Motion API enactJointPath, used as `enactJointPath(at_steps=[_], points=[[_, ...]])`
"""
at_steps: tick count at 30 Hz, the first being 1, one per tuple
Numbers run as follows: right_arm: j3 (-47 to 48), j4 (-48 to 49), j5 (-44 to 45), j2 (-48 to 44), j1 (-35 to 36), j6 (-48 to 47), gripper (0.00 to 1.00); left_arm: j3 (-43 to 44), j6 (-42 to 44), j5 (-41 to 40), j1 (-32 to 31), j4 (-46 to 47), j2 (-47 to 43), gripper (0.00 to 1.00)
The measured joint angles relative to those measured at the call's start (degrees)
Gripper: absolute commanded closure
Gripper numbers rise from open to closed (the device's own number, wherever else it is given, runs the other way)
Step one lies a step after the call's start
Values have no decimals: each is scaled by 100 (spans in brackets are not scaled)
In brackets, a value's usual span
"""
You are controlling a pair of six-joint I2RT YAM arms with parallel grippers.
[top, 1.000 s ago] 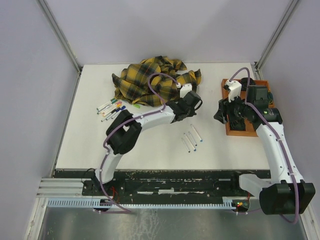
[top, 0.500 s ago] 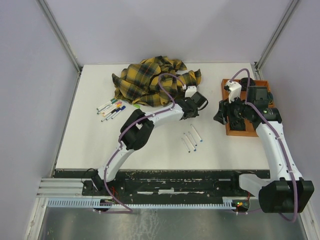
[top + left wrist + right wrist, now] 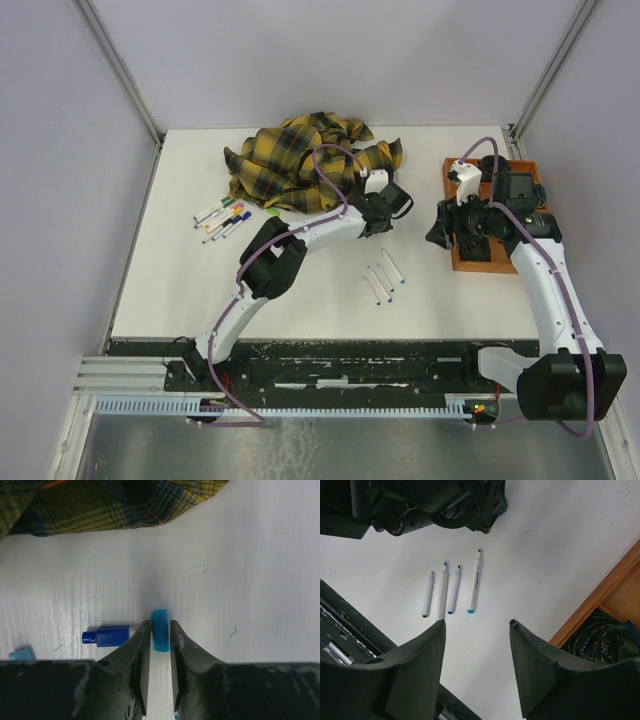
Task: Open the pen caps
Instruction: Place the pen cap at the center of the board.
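A light blue pen cap point(image 3: 160, 630) lies on the white table between the fingertips of my left gripper point(image 3: 159, 624), whose jaws stand slightly apart around it, open. A dark blue cap point(image 3: 107, 636) lies just left of the fingers. In the top view the left gripper point(image 3: 390, 205) is low over the table beside the cloth. Several uncapped white pens point(image 3: 383, 277) lie side by side mid-table, also in the right wrist view as pens point(image 3: 452, 592). More capped pens point(image 3: 225, 215) lie at the left. My right gripper point(image 3: 477, 622) hangs open and empty above the table; in the top view this right gripper point(image 3: 445, 225) is by the tray.
A crumpled yellow-and-black plaid cloth point(image 3: 300, 165) lies at the back of the table, and this cloth point(image 3: 100, 505) fills the top of the left wrist view. A wooden tray point(image 3: 470, 266) sits at the right under the right arm. Another pale blue piece point(image 3: 21, 653) lies far left.
The left arm's elbow swung to the right while its gripper stayed near the same spot by the cloth. The right arm has barely moved.
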Motion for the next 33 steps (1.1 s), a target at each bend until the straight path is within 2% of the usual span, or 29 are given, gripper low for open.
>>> enactJointPath(at_steps=[2,3,4,14,18,21,23,29,33], points=[[-2,0,-13,20,-7,0,39,0,0,-28,0,-15,0,70],[-2,0,-17,26,-7,0,39,0,0,-46,0,-24,0,63],[-2,0,-24,31,-7,0,38,0,2,-66,0,-35,0,62],[-2,0,-70,39,-7,0,38,0,57,-127,37,-175,-57,62],[-4,0,-131,39,-9,-2,38,-214,258,-125,61,-201,-372,62],[-13,-2,-184,39,-11,-2,38,-879,509,-94,66,35,-1064,62],[-17,-4,-223,39,-17,-2,38,-1672,756,7,66,540,-1766,61],[-22,-17,-350,39,-42,-15,38,-4341,1513,229,87,2435,-3836,46],[-22,-50,-446,39,-44,-26,38,-5536,1812,205,267,3161,-4570,43]])
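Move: The turquoise pen cap already lies on the board between the left fingertips, at most 1 cm below the hand point. The dark-blue cap is level with it, some 4 cm left; the pale-blue cap is about 9 cm left and 2 cm back, the black cap 12 cm left and 3 cm back. The heap of capped pens lies roughly 38 cm left, about level. From the right hand, the pen cap is some 15 cm ahead, 12 cm left, 19 cm below. The pen cap is let go on the board as the left fingers, already partly parted, open a little more while the hand almost stays put. Then the hand lifts about 11 cm off it and swings some 12 cm left and 6 cm back, towards the capped pens' side, tipping its fingertips up some 15 degrees, turning slightly clockwise and opening wider. ##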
